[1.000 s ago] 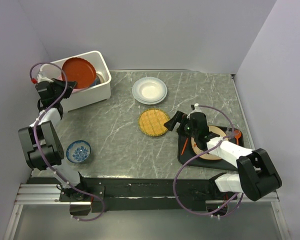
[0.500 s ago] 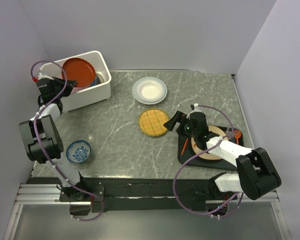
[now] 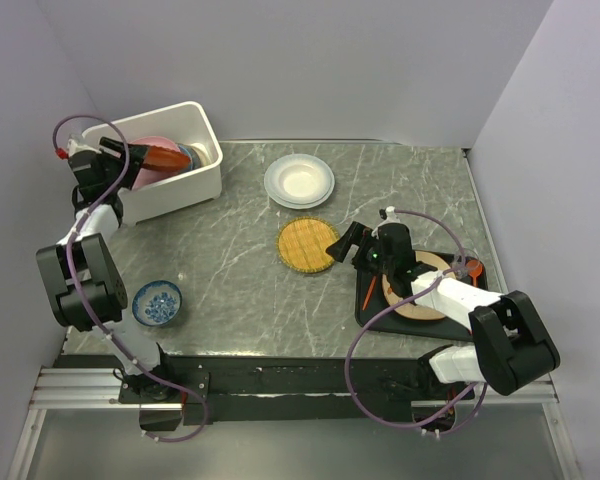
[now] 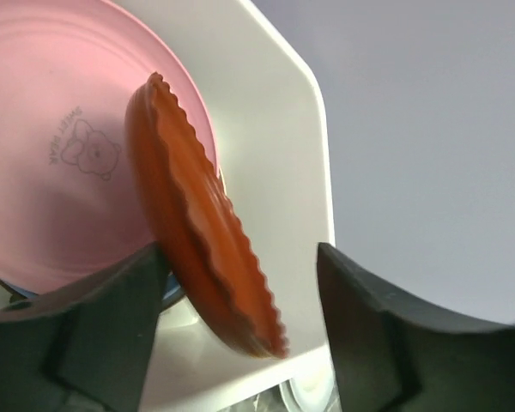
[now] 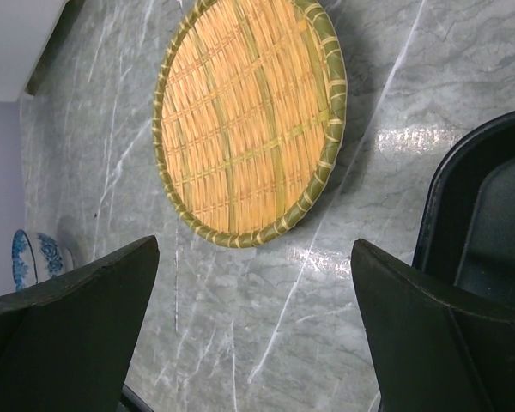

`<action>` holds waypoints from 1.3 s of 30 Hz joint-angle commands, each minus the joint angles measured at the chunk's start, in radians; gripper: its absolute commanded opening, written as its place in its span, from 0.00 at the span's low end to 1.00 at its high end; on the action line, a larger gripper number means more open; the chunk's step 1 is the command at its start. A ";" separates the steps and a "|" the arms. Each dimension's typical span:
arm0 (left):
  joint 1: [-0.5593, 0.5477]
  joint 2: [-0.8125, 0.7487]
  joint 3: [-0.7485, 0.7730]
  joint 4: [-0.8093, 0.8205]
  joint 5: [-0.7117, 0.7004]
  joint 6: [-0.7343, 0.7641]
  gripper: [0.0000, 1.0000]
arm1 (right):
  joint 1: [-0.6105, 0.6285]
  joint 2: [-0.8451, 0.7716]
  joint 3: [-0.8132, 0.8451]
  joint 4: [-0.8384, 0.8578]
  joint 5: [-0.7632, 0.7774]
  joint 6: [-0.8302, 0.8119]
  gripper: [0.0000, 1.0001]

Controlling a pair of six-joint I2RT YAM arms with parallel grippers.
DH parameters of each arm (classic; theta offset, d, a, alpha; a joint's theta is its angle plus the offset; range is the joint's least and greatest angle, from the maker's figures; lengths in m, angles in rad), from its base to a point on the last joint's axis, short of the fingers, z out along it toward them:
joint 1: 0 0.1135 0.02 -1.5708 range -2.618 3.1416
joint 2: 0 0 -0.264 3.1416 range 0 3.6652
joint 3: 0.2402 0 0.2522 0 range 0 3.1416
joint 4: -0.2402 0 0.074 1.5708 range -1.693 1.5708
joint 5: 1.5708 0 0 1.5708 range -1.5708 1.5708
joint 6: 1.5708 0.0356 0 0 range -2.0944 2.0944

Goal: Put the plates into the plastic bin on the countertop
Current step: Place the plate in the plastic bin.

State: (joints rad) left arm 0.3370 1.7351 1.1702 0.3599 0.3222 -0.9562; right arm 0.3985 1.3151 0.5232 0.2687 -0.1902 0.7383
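Note:
The white plastic bin (image 3: 198,186) stands at the back left of the countertop (image 3: 230,260). A red-orange plate (image 3: 162,157) with a scalloped rim leans on edge inside it, against a pink plate (image 3: 146,176). My left gripper (image 3: 113,152) is at the bin's left rim. In the left wrist view its fingers (image 4: 112,318) stand open around the red-orange plate (image 4: 197,232), apart from its right face, with the pink plate (image 4: 60,154) behind. My right gripper (image 3: 346,243) hangs open beside the woven yellow plate (image 3: 308,245). The woven plate (image 5: 249,120) lies just beyond the right gripper (image 5: 253,257).
A white plate (image 3: 299,181) lies at the back centre. A cream plate (image 3: 421,292) rests on a black tray (image 3: 380,315) under my right arm, and the tray's edge (image 5: 481,197) shows at the right. A small blue-and-white bowl (image 3: 157,303) sits front left.
My left gripper has opened. The red-orange plate, held flat over the bin before, has tipped down on edge into it, uncovering the pink plate. The right arm has not moved.

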 commanded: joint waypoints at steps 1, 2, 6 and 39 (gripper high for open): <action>0.000 -0.078 -0.023 -0.045 -0.073 0.013 0.78 | -0.007 0.006 0.029 0.032 -0.006 -0.008 1.00; 0.000 -0.091 -0.030 -0.045 -0.084 0.014 0.79 | -0.007 0.006 0.031 0.032 -0.005 -0.008 1.00; -0.001 -0.178 -0.081 -0.041 -0.167 0.017 0.87 | -0.007 0.004 0.028 0.032 -0.003 -0.008 1.00; -0.147 -0.273 -0.049 -0.148 -0.126 0.149 0.96 | -0.007 0.029 -0.009 0.073 0.000 0.018 1.00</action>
State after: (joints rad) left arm 0.2386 1.4830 1.0626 0.2146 0.1459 -0.8680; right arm 0.3985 1.3197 0.5179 0.2874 -0.1928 0.7433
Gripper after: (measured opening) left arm 0.952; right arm 0.999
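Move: The red-brown plate my left hand is letting go of hangs tilted over the plastic bin, its middle about 5 cm to the right of that hand, 2 cm ahead and 5 cm below. The pink plate lies in the bin some 4 cm right, level with my hand, and 12 cm down; the white plates are about 38 cm right, 5 cm back and 20 cm down. From my idle right hand, the red-brown plate is about 38 cm left, 20 cm ahead and 7 cm up. My left fingers, already mostly open, spread the rest of the way to leave the red-brown plate free. I draw that hand back and up out of the bin, about 5 cm each way, turning some 10 degrees counter-clockwise with a slight drift left; then, empty, I swing it about 5 cm right, in the direction of the white plates, undoing most of that turn and sinking a little. ##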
